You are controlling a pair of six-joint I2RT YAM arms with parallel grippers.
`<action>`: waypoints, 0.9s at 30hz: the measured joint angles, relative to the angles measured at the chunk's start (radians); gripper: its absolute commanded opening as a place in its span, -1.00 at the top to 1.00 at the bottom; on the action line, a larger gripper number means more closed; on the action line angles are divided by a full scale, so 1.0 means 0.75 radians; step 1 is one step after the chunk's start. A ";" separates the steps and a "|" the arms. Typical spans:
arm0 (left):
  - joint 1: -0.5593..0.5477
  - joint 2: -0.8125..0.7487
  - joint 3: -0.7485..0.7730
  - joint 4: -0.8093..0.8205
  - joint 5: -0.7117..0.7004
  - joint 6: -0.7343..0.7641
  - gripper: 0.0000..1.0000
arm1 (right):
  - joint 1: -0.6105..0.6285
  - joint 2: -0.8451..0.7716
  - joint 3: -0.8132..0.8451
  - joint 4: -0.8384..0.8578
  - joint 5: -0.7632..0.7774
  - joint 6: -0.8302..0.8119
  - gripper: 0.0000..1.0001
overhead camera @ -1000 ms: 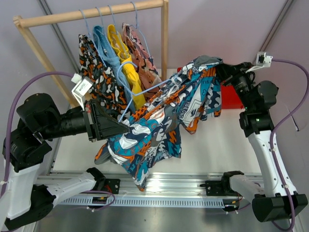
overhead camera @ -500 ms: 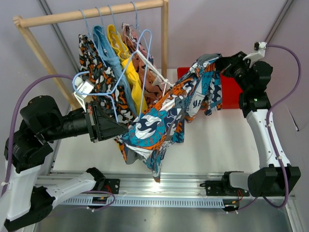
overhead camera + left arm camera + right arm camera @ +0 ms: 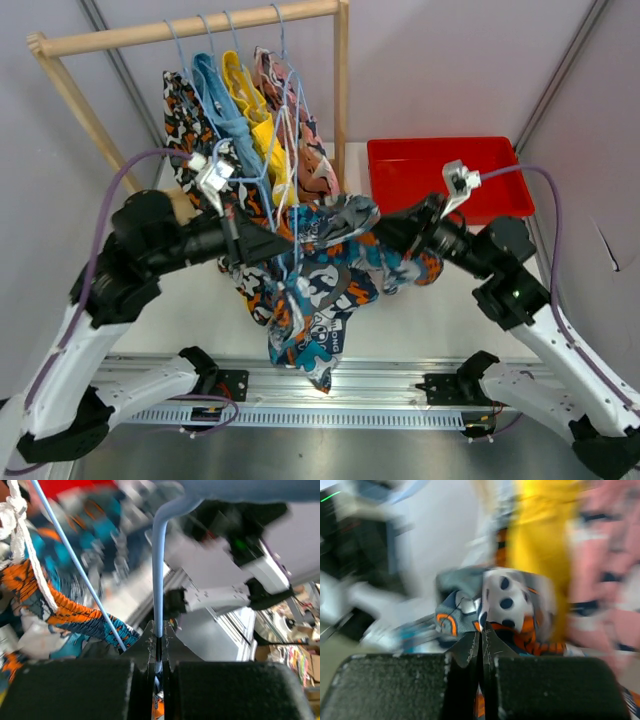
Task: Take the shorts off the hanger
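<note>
The blue-orange patterned shorts (image 3: 318, 290) hang bunched between my two grippers, over the middle of the table. My left gripper (image 3: 283, 243) is shut on the wire of a light blue hanger (image 3: 159, 570), which still runs through the cloth (image 3: 60, 612). From the right, my right gripper (image 3: 378, 228) is shut on a fold of the same shorts (image 3: 502, 600). In the left wrist view the jaws (image 3: 158, 632) pinch the wire; in the right wrist view the jaws (image 3: 482, 634) pinch cloth. The lower part of the hanger is hidden in the fabric.
A wooden rack (image 3: 190, 30) at the back left carries black-orange-white (image 3: 185, 130), light blue (image 3: 218, 105), yellow (image 3: 250, 100) and pink (image 3: 295, 110) shorts on hangers, close behind my grippers. A red bin (image 3: 440, 165) sits at the back right.
My right arm has swung down and left towards the centre, carrying the shorts with it. The left gripper with the hanger has moved right, and the stretched cloth now hangs slack and bunched.
</note>
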 measured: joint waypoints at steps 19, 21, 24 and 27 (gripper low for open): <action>-0.005 0.181 0.013 0.305 -0.371 0.158 1.00 | 0.709 0.056 0.255 -0.349 -0.227 -0.234 1.00; -0.010 0.214 0.065 0.289 -0.372 0.184 1.00 | 0.777 0.050 0.255 -0.397 -0.226 -0.268 1.00; -0.012 0.282 0.193 0.257 -0.377 0.229 1.00 | 0.827 0.053 0.254 -0.453 -0.229 -0.299 1.00; -0.011 0.325 0.293 0.259 -0.386 0.279 1.00 | 0.851 0.068 0.243 -0.474 -0.261 -0.309 1.00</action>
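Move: The shorts, still on the hanger and already pinched by the right fingers, have their middle some 9 cm left of the right hand, 5 cm back and 8 cm below. From the left hand, which holds the hanger, that middle lies about 6 cm right, 5 cm back and 8 cm below. The racked pink shorts hang roughly 18 cm ahead of the left hand and 1 cm to its right; the racked yellow shorts, 17 cm ahead and 3 cm left. The shorts are drawn back towards the front rail by the right hand, which keeps its pinch on the cloth and goes about 20 cm back and 6 cm left, turning some 45 degrees counter-clockwise. Against this the left hand, still shut on the hanger, goes 10 cm forward towards the racked yellow shorts, rising in the second half and twisting its wrist, so the hands part. ##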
